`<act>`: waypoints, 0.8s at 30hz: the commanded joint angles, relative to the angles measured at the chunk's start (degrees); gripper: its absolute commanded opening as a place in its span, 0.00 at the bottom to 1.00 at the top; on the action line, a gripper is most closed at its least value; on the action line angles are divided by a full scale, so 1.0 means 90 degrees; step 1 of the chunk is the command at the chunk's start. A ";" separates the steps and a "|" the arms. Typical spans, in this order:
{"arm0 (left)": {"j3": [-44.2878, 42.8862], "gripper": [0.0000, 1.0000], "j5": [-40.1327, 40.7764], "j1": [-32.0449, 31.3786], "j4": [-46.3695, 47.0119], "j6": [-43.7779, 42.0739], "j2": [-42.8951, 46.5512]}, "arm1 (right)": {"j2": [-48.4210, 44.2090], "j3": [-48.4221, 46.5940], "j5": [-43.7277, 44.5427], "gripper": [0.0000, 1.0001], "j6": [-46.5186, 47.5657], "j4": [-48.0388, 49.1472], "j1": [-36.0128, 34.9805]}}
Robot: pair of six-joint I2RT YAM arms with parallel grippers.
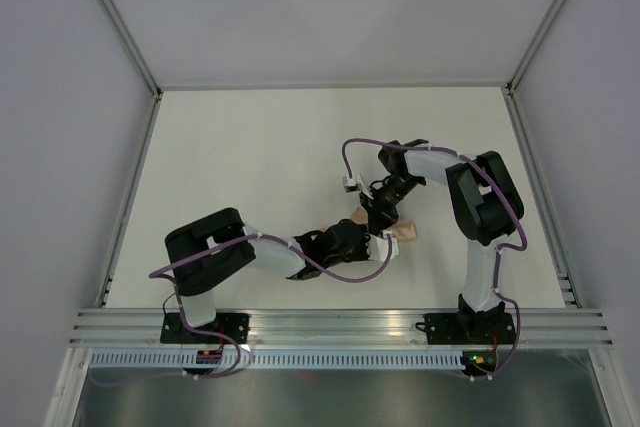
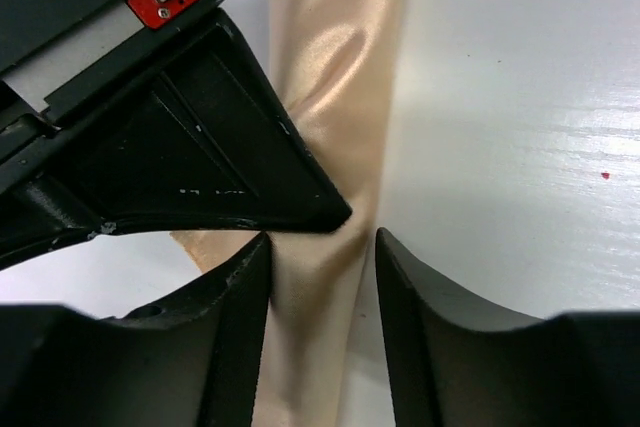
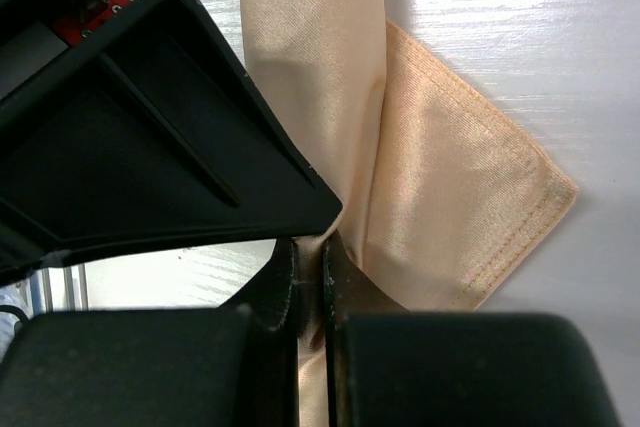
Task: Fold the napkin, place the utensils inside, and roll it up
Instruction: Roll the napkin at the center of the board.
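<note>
The napkin (image 1: 406,234) is a narrow peach roll in the middle of the table, mostly covered by both grippers in the top view. My left gripper (image 1: 372,245) straddles the roll; in the left wrist view the napkin (image 2: 340,77) runs between the open left gripper (image 2: 322,242), lying against the left finger (image 2: 235,297) with a gap to the right one. My right gripper (image 1: 380,219) meets it from the far side. In the right wrist view the right gripper (image 3: 310,247) is shut on a fold of the napkin (image 3: 450,177), whose stitched corner sticks out to the right. The utensils are hidden.
The white table (image 1: 250,167) is fenced by grey walls with metal posts (image 1: 115,17). An aluminium rail (image 1: 330,325) runs along the near edge by the arm bases. Purple cables (image 1: 352,147) loop over both arms. The other arm's finger fills the upper left of each wrist view.
</note>
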State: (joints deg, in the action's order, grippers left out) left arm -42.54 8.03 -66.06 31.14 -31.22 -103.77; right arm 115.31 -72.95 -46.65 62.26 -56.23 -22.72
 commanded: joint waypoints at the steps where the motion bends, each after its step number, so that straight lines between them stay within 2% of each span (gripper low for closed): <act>1: -0.0312 0.48 -0.0384 0.0113 -0.0441 0.0061 -0.0101 | 0.0460 0.0127 0.0692 0.01 0.0338 0.0086 -0.0015; 9: -0.0517 0.24 -0.1097 0.0582 -0.1164 0.0705 -0.0052 | 0.0460 0.0127 0.0672 0.02 0.0338 0.0056 -0.0015; 10: -0.0594 0.19 -0.1233 0.0631 -0.1271 0.0744 -0.0081 | 0.0460 0.0127 0.0672 0.07 0.0338 0.0046 -0.0005; 12: -0.0663 0.15 -0.1380 0.0661 -0.1525 0.0861 -0.0140 | 0.0421 0.0127 0.0643 0.15 0.0328 0.0037 -0.0005; 15: -0.0761 0.09 -0.1702 0.0748 -0.1808 0.1027 -0.0208 | 0.0265 0.0146 0.0575 0.28 0.0319 0.0017 0.0005; 16: -0.0790 0.07 -0.1877 0.0768 -0.1877 0.1066 -0.0218 | 0.0139 0.0146 0.0516 0.35 0.0261 0.0017 0.0034; 19: -0.0858 0.05 -0.2199 0.0875 -0.2131 0.1242 -0.0286 | -0.0183 0.0059 0.0341 0.45 0.0221 -0.0071 0.0141; 20: -0.0888 0.05 -0.2269 0.0895 -0.2209 0.1320 -0.0297 | -0.0282 0.0039 0.0292 0.51 0.0163 -0.0100 0.0180; 21: -0.0907 0.04 -0.2327 0.0914 -0.2325 0.1350 -0.0316 | -0.0389 -0.0029 0.0252 0.90 0.0114 -0.0100 0.0210; 22: -0.0908 0.04 -0.2463 0.0953 -0.2336 0.1379 -0.0316 | -0.0496 -0.0058 0.0213 0.98 0.0075 -0.0100 0.0297; 24: -0.0917 0.03 -0.2581 0.1031 -0.2395 0.1516 -0.0316 | -0.0828 -0.0098 0.0067 0.98 -0.0120 -0.0003 0.0395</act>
State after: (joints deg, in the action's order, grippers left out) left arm -50.54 -10.85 -58.89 16.34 -23.20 -104.18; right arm 111.74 -74.02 -46.30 60.01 -58.17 -18.57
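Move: The rolled napkin already passes between the left gripper's half-open fingers, its middle about 1 cm below and 1 cm back of the hand point. The loose napkin corner sticks out some 3 cm ahead and 3 cm left, and the roll's right end lies about 10 cm to the right and 1 cm back. The right gripper still pinches the roll close by; from it the roll's middle is some 3 cm back, 2 cm left and level in height. Close the left fingers onto the roll from both sides, keeping that hand nearly in place while tilting it about 20 degrees so its fingers point more steeply down. Hold the right gripper still until the left has its pinch, then open it wide, let go of the napkin and lift away about 2 cm, also moving forward and to the right. ##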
